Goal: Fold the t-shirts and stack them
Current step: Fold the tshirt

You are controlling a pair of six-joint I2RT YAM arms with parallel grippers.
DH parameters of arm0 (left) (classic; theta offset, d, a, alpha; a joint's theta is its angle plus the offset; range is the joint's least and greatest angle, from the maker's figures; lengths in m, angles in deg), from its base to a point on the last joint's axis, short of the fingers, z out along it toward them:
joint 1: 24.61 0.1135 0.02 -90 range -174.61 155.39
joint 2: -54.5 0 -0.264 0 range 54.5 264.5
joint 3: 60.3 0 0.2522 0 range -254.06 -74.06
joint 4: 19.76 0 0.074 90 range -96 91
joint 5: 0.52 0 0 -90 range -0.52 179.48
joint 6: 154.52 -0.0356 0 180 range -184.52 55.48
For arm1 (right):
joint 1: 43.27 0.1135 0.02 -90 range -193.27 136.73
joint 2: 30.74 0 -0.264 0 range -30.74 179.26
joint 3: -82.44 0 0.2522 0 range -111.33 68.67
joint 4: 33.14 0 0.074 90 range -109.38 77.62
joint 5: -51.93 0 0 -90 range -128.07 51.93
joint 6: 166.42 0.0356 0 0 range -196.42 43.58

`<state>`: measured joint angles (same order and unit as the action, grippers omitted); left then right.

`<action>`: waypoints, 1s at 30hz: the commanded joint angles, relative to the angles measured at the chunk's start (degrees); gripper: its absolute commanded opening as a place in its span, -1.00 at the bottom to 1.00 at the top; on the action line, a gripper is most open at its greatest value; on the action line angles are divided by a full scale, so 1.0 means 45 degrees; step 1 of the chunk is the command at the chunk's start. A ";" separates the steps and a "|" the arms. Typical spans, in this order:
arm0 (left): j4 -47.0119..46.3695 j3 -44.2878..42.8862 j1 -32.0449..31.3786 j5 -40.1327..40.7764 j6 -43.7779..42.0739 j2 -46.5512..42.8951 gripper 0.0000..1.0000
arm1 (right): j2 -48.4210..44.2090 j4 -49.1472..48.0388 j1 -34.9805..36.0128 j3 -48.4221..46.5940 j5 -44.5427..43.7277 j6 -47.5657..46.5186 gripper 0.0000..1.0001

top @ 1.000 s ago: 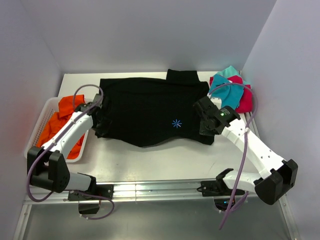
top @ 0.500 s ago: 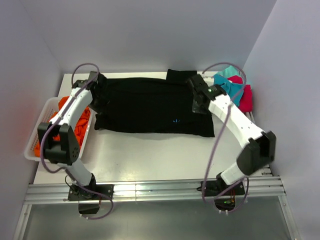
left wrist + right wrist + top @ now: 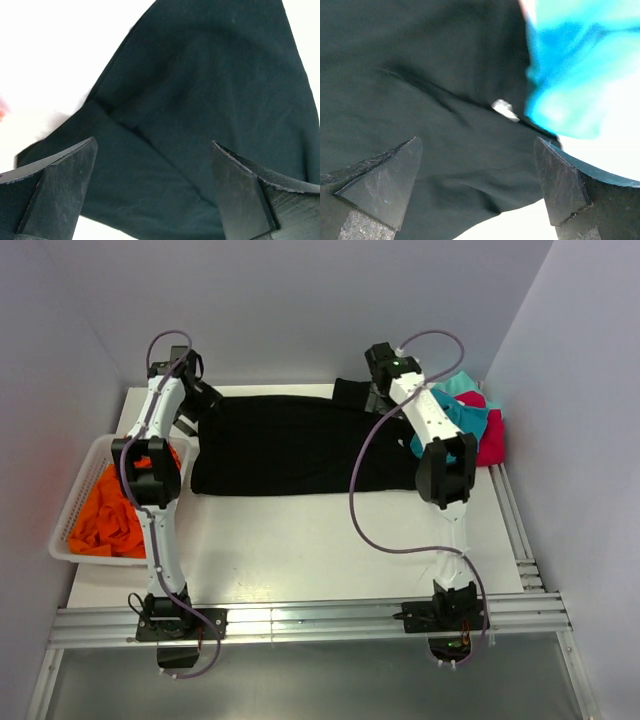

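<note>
The black t-shirt (image 3: 300,445) lies folded in a flat band across the back of the table, its blue mark hidden. My left gripper (image 3: 203,400) is open and empty over the shirt's back left corner. In the left wrist view the gripper (image 3: 153,143) is spread above the black cloth (image 3: 200,90). My right gripper (image 3: 379,393) is open and empty over the back right corner. In the right wrist view the gripper (image 3: 477,141) hangs above the black cloth (image 3: 420,75), next to the teal shirt (image 3: 575,75).
The teal shirt (image 3: 462,418) and the pink-red shirt (image 3: 491,437) lie in a heap at the back right, touching the black shirt's edge. The orange shirt (image 3: 105,520) fills a white basket (image 3: 72,508) at the left. Walls stand close behind and at both sides.
Both arms swept the shirt's near edge to the back, folding it over and hiding the blue mark. Both grippers have let go and are now open at the back corners.
</note>
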<state>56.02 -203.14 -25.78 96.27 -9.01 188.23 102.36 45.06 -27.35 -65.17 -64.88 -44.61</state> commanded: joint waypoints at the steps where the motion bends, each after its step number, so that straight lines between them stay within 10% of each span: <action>1: -0.0652 0.0827 0.0084 -0.0278 -0.0869 -0.2409 0.99 | -0.2756 -0.0174 -0.0548 0.1961 -0.0664 0.0216 1.00; 14: -0.1493 0.9921 -0.0502 0.0270 -0.0657 -0.7841 0.99 | -0.9888 -0.3245 -0.0745 1.3156 0.2535 0.0762 0.99; 30: -0.2923 1.2083 -0.1224 0.0249 0.0302 -0.6497 0.97 | -0.6357 -0.5201 -0.0921 1.3026 0.3010 0.0645 0.93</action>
<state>45.68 -146.68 -31.53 95.94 -8.66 155.05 71.32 24.41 -31.09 -1.96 -49.29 -41.44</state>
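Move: The black t-shirt's near edge is the goal. Its left corner lies about 18 cm back from the left hand and 2 cm left, some 9 cm below; the basket's middle is roughly 20 cm left and 20 cm back from that hand. Its right corner lies about 17 cm back and 7 cm right of the right hand, 12 cm below; the teal shirt pile is some 20 cm right and 1 cm back from the right hand. Both open hands draw back some 20 cm over the black t-shirt, then sink towards its near edge. ##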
